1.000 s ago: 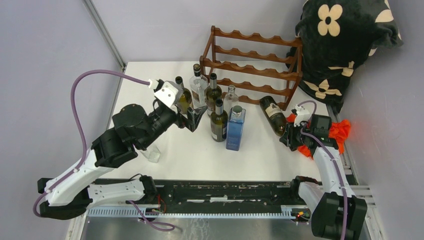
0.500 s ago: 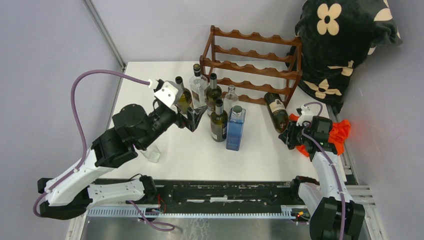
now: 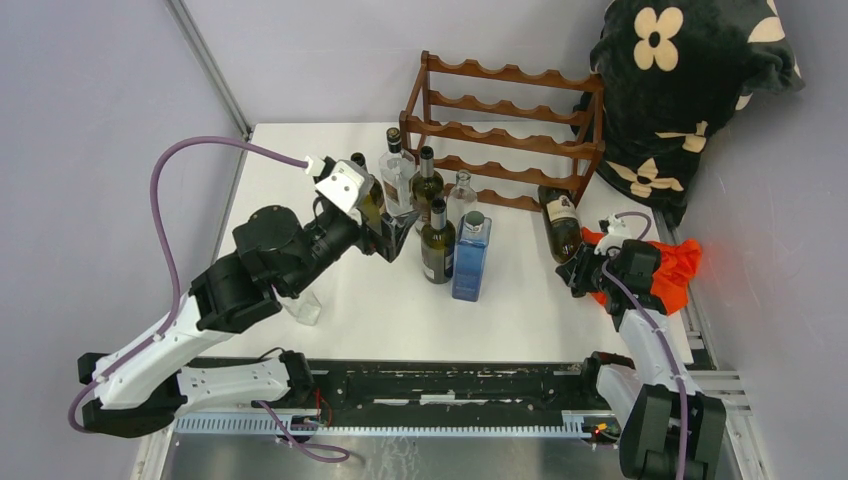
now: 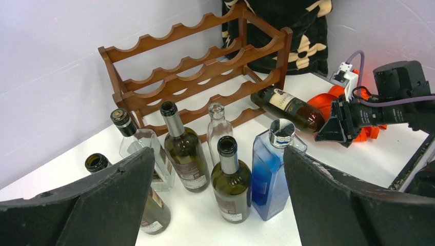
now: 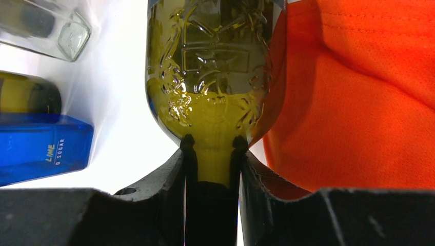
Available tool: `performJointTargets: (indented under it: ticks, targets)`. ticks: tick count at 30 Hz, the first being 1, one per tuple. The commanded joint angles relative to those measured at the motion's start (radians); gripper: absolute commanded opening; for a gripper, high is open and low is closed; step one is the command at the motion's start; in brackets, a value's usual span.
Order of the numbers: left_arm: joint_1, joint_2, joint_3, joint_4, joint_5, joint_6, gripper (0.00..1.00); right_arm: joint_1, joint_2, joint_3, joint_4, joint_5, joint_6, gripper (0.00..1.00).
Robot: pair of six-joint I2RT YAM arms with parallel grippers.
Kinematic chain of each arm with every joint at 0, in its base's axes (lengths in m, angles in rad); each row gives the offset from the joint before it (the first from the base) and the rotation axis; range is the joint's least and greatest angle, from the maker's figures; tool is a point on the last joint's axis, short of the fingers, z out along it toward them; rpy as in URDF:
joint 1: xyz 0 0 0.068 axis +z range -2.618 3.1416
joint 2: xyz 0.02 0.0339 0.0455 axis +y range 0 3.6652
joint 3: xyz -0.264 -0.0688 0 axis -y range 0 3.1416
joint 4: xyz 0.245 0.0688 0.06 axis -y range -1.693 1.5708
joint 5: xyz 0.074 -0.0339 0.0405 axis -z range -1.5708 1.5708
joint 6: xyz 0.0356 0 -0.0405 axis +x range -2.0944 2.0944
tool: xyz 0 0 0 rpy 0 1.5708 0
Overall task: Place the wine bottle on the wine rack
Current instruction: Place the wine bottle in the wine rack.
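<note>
The wine bottle (image 3: 560, 222) is dark green with a pale label. It lies tilted at the table's right side, its base pointing at the lower right end of the wine rack (image 3: 505, 135). My right gripper (image 3: 578, 272) is shut on its neck; in the right wrist view the fingers clamp the neck just below the bottle's (image 5: 210, 66) shoulder. The reddish-brown wine rack (image 4: 200, 66) holds no bottles. My left gripper (image 3: 395, 235) hovers open by the cluster of upright bottles, with nothing between its fingers.
Several upright bottles stand left of centre in front of the rack, among them a blue square bottle (image 3: 470, 257) and a green one (image 4: 232, 182). An orange cloth (image 3: 675, 275) lies at the right edge. A black flowered blanket (image 3: 690, 80) sits behind the rack.
My right gripper has swung the wine bottle's base a little to the right, close to the rack's lower right end. The left arm shifted slightly.
</note>
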Motion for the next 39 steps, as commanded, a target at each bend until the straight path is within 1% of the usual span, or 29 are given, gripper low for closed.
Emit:
performJointTargets:
  ticks: [1,7,12,18,27,39]
  targets:
    - [0.001,0.007,0.002,0.060,-0.009,-0.017,1.00,0.021,0.029,-0.019,0.378,0.039,0.055,0.00]
    - [0.001,0.018,0.005,0.057,-0.020,-0.016,1.00,0.089,0.117,0.010,0.499,0.200,0.131,0.00]
    - [0.002,0.022,0.007,0.061,-0.044,-0.012,1.00,0.199,0.189,0.068,0.533,0.383,0.179,0.00]
    - [0.001,0.040,0.014,0.060,-0.067,-0.001,1.00,0.282,0.286,0.105,0.614,0.507,0.239,0.00]
    - [0.003,0.082,0.017,0.072,-0.108,0.042,1.00,0.314,0.451,0.235,0.655,0.591,0.238,0.00]
    - [0.014,0.103,-0.007,0.111,-0.156,0.101,1.00,0.333,0.559,0.307,0.714,0.617,0.224,0.00]
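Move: The right hand still grips the wine bottle by its neck, its base already at the rack's mouth. The bottom slot at the rack's right end opens about 19 cm ahead, 3 cm left and slightly below; the rack's front right post stands some 18 cm ahead and 3 cm right. The blue bottle is about 22 cm left, level with the hand; the orange cloth lies 17 cm right, 3 cm farther out. From the left hand, that slot is roughly 26 cm ahead, 31 cm right and 39 cm down. Slide the right gripper forward about 12 cm, dipping barely a centimetre at the start and then staying level, to push the bottle base-first into the bottom right slot, just left of the post. Keep the neck pinched and swing the hand some 15 degrees clockwise as you go. Ease the open left hand about 3 cm forward and 2 cm down, clear of the bottles. ##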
